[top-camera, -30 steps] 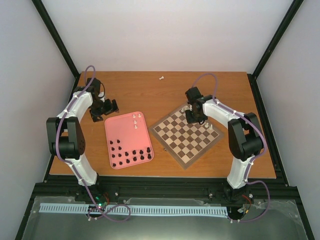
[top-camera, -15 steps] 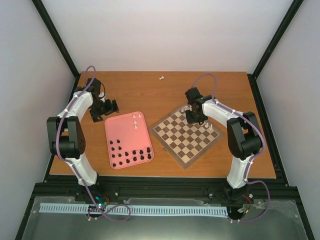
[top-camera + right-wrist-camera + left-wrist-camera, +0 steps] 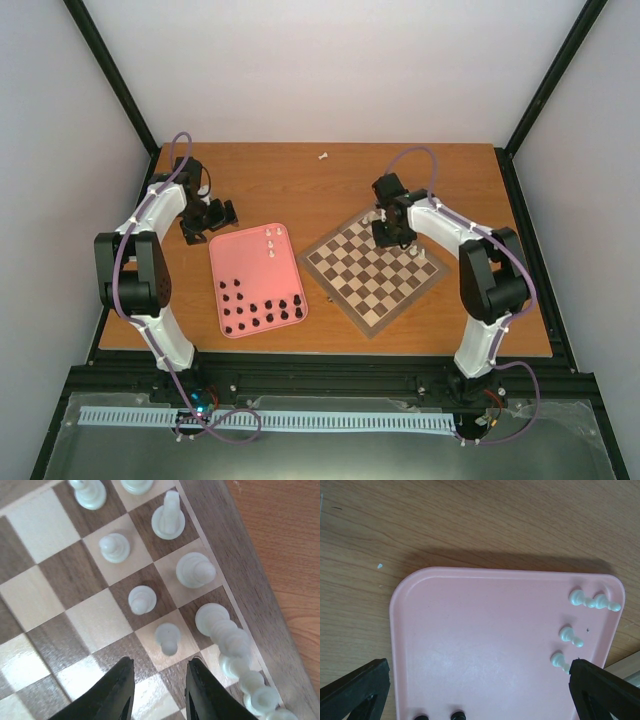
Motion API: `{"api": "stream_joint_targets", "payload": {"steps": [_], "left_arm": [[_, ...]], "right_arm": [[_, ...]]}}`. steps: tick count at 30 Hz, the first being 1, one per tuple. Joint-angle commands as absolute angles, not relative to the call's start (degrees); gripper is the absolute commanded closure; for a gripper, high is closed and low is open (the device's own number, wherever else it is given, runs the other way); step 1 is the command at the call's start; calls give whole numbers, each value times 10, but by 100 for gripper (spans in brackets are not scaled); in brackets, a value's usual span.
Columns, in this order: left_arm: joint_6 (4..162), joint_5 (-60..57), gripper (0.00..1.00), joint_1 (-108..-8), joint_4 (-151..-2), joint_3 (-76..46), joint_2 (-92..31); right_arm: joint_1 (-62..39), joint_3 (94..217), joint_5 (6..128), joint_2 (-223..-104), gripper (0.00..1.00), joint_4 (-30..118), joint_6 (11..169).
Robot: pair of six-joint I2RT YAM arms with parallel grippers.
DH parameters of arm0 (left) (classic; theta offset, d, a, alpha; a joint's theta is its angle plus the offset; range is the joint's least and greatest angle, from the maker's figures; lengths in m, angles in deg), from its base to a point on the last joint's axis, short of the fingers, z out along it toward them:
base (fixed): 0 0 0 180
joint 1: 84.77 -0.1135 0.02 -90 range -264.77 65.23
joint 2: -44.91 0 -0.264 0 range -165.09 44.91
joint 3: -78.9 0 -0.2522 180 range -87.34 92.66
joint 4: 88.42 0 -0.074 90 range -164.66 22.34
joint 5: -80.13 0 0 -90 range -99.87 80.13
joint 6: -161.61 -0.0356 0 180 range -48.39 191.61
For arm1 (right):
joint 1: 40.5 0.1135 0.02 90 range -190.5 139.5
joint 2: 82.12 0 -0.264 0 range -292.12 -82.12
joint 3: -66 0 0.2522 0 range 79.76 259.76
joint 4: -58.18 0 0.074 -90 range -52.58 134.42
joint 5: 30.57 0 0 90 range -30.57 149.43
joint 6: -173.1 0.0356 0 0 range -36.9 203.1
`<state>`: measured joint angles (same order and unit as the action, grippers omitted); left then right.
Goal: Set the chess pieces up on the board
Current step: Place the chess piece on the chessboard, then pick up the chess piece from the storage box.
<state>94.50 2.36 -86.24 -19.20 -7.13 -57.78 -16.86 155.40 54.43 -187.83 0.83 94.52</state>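
Observation:
The board lies right of centre on the table. My right gripper hovers over its far corner. In the right wrist view its jaws stand open with nothing between them. A cream pawn stands free on a pale square just beyond the fingertips, among several other cream pieces in the two edge rows. My left gripper is wide open over the pink tray, holding nothing. Cream pawns lie near its right finger, and black pieces show at the bottom edge.
The pink tray sits left of the board, with cream pieces at its far corner and several black pieces along its near end. One cream piece lies alone on the table near the back edge.
My right gripper's jaws have parted, leaving the cream pawn standing on its square. The left arm has stayed where it was.

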Motion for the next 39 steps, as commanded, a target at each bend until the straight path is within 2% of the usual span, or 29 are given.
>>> {"api": "stream_joint_targets", "payload": {"steps": [1,5,8,11,19,31,39], "left_arm": [[939,23,0,-859,-190,-53,-579],[939,23,0,-859,-191,-52,-578],[942,22,0,-859,-191,-47,-582],[946,22,0,-859,-189,-33,-589],[958,20,0,-859,-178,33,-622],[965,26,0,-857,-185,43,-658],[964,30,0,-857,-183,35,-654]], "right_arm": [[-171,1556,563,-1829,68,-11,950],[-158,1562,576,-1791,60,-30,952],[-137,1579,584,-1781,48,-49,950],[-116,1614,596,-1793,44,-62,950],[-51,1772,620,-1899,43,-74,924],[53,2079,695,-2158,43,-130,858],[79,2101,768,-2221,43,-125,856]]}}
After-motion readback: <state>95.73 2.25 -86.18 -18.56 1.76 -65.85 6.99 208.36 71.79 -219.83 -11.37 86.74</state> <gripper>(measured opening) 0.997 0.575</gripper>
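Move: My right hand hangs over the fourth white pawn, which it has already freed; that pawn stands about 2 cm below my fingers. The white pawn to fetch next, nearest me of four on the pink tray, is some 31 cm to the left, 2 cm back and 2 cm lower. A second pawn is 3 cm beyond it; another is about 5 cm beyond it, with the fourth 3 cm to that one's right. From my left hand the aimed-at pawn is about 10 cm right, level ahead, 8 cm below. I lift my right hand about 10 cm clear of the pawns, opening the fingers wider, then swing it some 30 cm left across the board to the pink tray, turning it counter-clockwise by nearly 40 degrees and sinking towards the nearest white pawn as it arrives. My open left hand shifts 3 to 4 cm forward over the far end of the tray, holding nothing. ##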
